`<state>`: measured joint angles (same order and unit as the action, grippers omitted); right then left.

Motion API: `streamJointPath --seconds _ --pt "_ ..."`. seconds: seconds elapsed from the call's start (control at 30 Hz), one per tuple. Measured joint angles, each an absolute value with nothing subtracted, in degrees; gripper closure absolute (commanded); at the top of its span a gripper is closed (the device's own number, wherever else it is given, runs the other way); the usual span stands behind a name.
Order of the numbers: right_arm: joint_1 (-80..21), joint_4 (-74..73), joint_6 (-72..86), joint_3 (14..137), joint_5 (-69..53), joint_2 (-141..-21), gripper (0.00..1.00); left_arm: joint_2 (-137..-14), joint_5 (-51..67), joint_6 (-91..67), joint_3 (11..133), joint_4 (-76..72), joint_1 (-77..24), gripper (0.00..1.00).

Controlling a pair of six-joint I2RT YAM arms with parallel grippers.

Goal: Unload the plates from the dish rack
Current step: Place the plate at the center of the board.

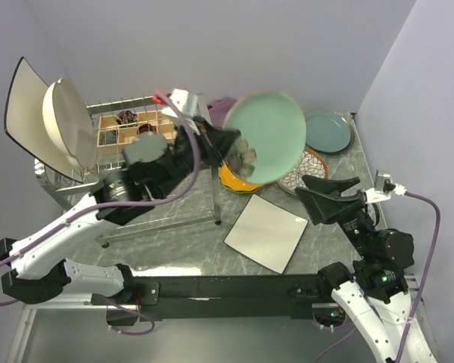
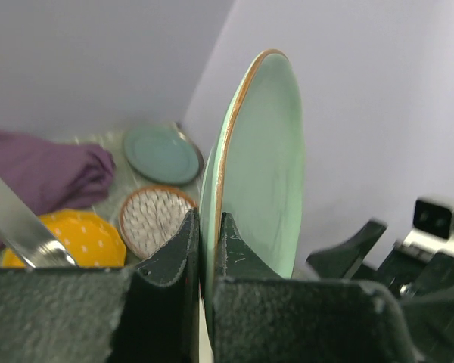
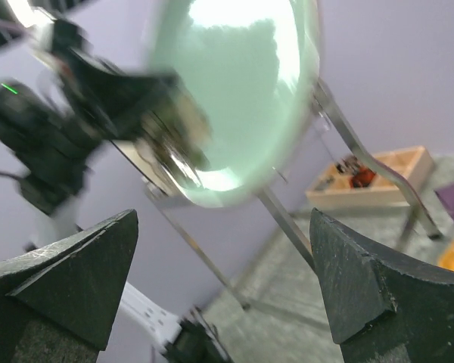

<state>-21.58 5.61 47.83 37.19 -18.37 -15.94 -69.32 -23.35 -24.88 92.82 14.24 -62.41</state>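
Note:
My left gripper is shut on the rim of a pale teal-green plate, holding it on edge in the air to the right of the dish rack. In the left wrist view both pads pinch that plate at its lower edge, the gripper closed tight. A large white square plate with a dark rim and a round cream plate stand in the rack's left end. My right gripper is open, facing the held plate from the right; nothing is between its fingers.
On the table lie a white square plate, an orange dotted plate, a brown-patterned plate and a darker teal plate. A purple cloth sits just right of the rack, and a wooden compartment box within the rack's frame. Walls close in at the back and right.

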Motion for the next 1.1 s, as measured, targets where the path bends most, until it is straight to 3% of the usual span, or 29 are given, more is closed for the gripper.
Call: streamJointPath --seconds 0.47,0.57,0.7,1.07,1.1 --pt "-21.6 3.3 54.5 36.4 -5.3 -16.8 0.0 -68.3 -16.4 -30.3 80.8 7.7 -62.5 0.99" --pt "-21.6 3.0 54.4 36.3 -4.7 -17.9 0.05 -67.2 -16.1 -30.9 79.0 6.0 -62.5 0.99" --pt "-21.6 3.4 54.0 35.6 -4.1 -18.6 0.31 -65.9 -15.8 -31.1 77.5 4.8 -62.5 0.99" --pt "-21.6 13.6 56.2 28.6 -10.6 -18.6 0.76 -65.9 -12.5 -34.4 73.3 2.2 -62.5 0.99" --pt "-21.6 13.9 56.4 28.1 -10.6 -18.3 0.93 -66.2 -12.3 -34.7 73.1 2.0 -62.5 0.99"
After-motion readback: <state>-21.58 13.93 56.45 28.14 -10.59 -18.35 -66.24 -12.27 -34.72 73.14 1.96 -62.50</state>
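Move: The left hand holds the green plate by its left rim, the plate's middle about 5 cm ahead and 7 cm right. From the open right hand that middle is roughly 12 cm ahead, 13 cm left and 11 cm above. The board's middle lies level ahead of the left hand, about 15 cm right and 50 cm below; the yellow plate is some 24 cm beyond the board and 8 cm left of it, the flower-patterned plate equally far beyond and 13 cm right of it. Down about 8 cm and some 5 cm right, the left hand brings the gripped green plate towards the right hand, tipping a little down and turning about 10 degrees clockwise. The right hand first edges right, then goes forward and down, about 4 cm each overall, tipping slightly down; its wide-open fingers straddle the plate's right rim and close most of the way about it. ##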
